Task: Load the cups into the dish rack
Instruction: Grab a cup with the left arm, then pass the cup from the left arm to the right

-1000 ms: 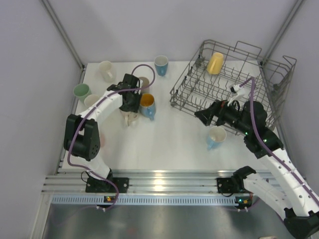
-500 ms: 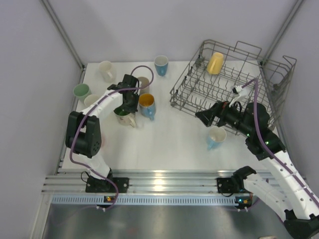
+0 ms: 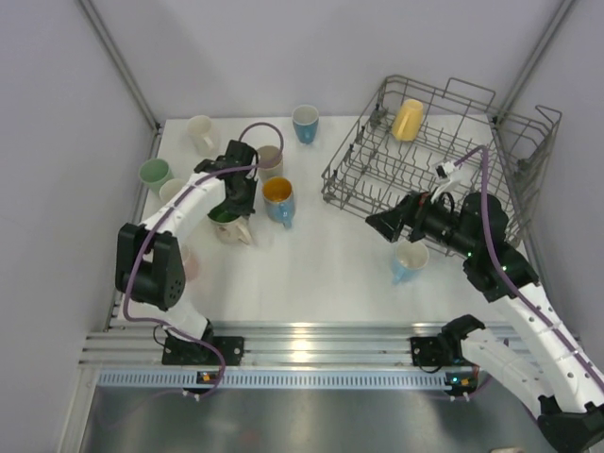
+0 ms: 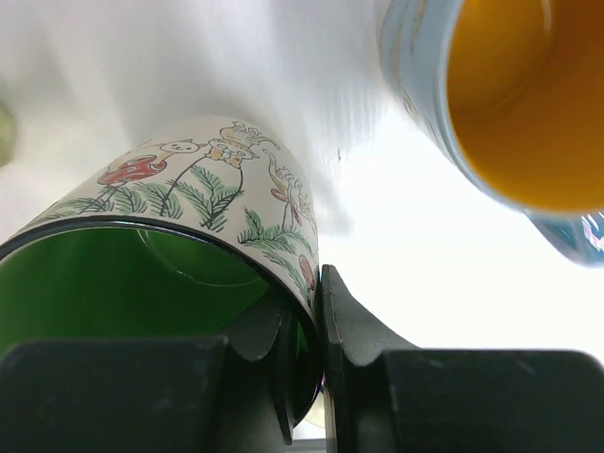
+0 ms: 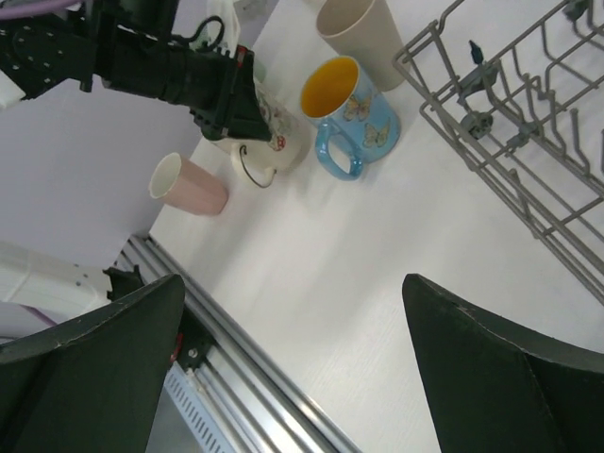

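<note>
My left gripper [image 3: 232, 203] [image 4: 316, 283] is shut on the rim of a cream mug [image 3: 229, 226] [image 4: 208, 179] with a leaf print and a green inside, one finger inside and one outside. A blue mug with a yellow inside [image 3: 279, 200] [image 4: 500, 94] stands just to its right. My right gripper [image 3: 377, 222] [image 5: 293, 377] hangs open over bare table, in front of the grey wire dish rack [image 3: 429, 87] [image 5: 510, 142]. A yellow cup [image 3: 408, 120] lies in the rack. A light blue mug [image 3: 410, 260] sits beside my right arm.
More cups stand on the left half of the table: a beige tumbler [image 3: 270, 159], a blue cup [image 3: 305, 123], a cream mug [image 3: 201, 134], a mint green cup [image 3: 155, 174], a white cup [image 3: 173, 192] and a pink cup [image 3: 186, 260]. A metal rail [image 3: 302, 344] borders the near edge.
The left gripper has closed on the green-lined mug's rim, and mug and gripper have shifted slightly left. The right arm has hardly moved.
</note>
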Robot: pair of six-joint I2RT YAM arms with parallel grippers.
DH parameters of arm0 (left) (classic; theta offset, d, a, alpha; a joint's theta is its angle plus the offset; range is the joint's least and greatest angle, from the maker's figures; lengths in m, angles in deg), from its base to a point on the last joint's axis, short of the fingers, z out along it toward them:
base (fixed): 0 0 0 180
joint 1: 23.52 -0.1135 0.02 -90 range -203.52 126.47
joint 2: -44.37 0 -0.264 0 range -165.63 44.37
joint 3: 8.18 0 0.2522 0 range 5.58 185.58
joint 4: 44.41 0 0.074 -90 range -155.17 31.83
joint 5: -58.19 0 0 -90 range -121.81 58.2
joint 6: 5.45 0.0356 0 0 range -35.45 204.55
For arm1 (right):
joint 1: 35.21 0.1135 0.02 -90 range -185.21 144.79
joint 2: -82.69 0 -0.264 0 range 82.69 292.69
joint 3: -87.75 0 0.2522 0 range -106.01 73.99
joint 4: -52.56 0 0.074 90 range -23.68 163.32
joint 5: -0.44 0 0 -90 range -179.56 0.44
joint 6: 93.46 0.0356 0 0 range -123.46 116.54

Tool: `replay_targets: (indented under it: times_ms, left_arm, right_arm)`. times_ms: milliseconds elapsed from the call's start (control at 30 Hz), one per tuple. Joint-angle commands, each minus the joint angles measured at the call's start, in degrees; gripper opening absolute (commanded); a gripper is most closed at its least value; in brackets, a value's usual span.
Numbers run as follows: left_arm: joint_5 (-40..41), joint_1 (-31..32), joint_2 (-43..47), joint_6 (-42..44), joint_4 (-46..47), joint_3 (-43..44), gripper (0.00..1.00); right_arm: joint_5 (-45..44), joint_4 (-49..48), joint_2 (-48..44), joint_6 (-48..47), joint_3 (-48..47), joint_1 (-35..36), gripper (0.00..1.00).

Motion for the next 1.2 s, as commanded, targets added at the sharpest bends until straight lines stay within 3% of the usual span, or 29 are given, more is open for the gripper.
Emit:
replay_targets:
  times_ms: [0,133,233,267,367,400,467,500,733,1000,1167]
  left_arm:
    - [3.23,-0.14,10.94,-1.37,-0.59,5.7,0.0]
    - [-0.98,-0.14,17.87,-4.08,0.46,10.18,0.0]
    - [-13.61,-0.14,22.1,-7.16,5.72,9.66,0.0]
    - [-20.44,-0.14,25.16,-8.39,12.01,8.61,0.0]
    - [-29.88,0.04,29.4,-14.87,22.93,2.91,0.0]
    - [-35.56,0.13,32.02,-16.56,32.1,-0.85,0.0]
    - [-38.6,0.91,34.41,-20.52,40.16,-4.65,0.0]
    - [-38.87,1.35,36.77,-21.23,47.42,-7.89,0.0]
    - [-39.4,5.04,44.69,-25.09,68.72,-19.34,0.0]
    - [-40.02,9.09,46.19,-25.72,76.49,-22.16,0.0]
    - [-39.75,12.08,47.16,-25.1,80.09,-23.21,0.0]
  right_arm:
    - [4.37,-4.28,1.49,3.55,-1.12,0.43,1.0]
    - [8.85,-8.4,2.73,7.07,-0.68,0.96,1.0]
    - [11.49,-14.19,4.04,11.28,0.29,2.01,0.99]
    - [11.76,-15.44,4.4,13.21,0.64,2.8,0.99]
    - [11.59,-18.6,6.77,15.76,0.64,5.34,0.99]
    - [11.41,-20.27,7.91,16.38,0.47,5.96,0.99]
    - [10.98,-22.81,9.23,17.96,0.2,8.41,0.99]
    - [10.71,-23.35,10.63,18.41,-0.06,9.21,0.98]
    - [8.6,-31.87,16.09,23.85,-2.26,15.72,0.97]
    - [5.44,-38.99,22.24,27.46,-4.46,20.73,0.98]
    - [6.31,-49.63,25.57,32.47,-4.72,22.75,0.97]
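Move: The left gripper already pinches the green-lined cup's rim. Its target, the open right gripper, is about 13 cm back, 34 cm right and 19 cm above. The orange-lined cup lies some 4 cm ahead, 8 cm right and 5 cm below the left hand; the grey-brown cup 13 cm ahead, 6 cm right, equally low. From the right gripper, the green-lined cup is roughly 12 cm ahead, 38 cm left and 24 cm below. Keep the left fingers shut on the rim and raise the cup fast, almost straight up at first, about 30 cm in all, then swing it right and back towards the right gripper, rolling the wrist some 90 degrees until the fingers point right. Meanwhile bring the open right gripper about 16 cm left to meet the cup, rising slightly and turning its fingers left. ##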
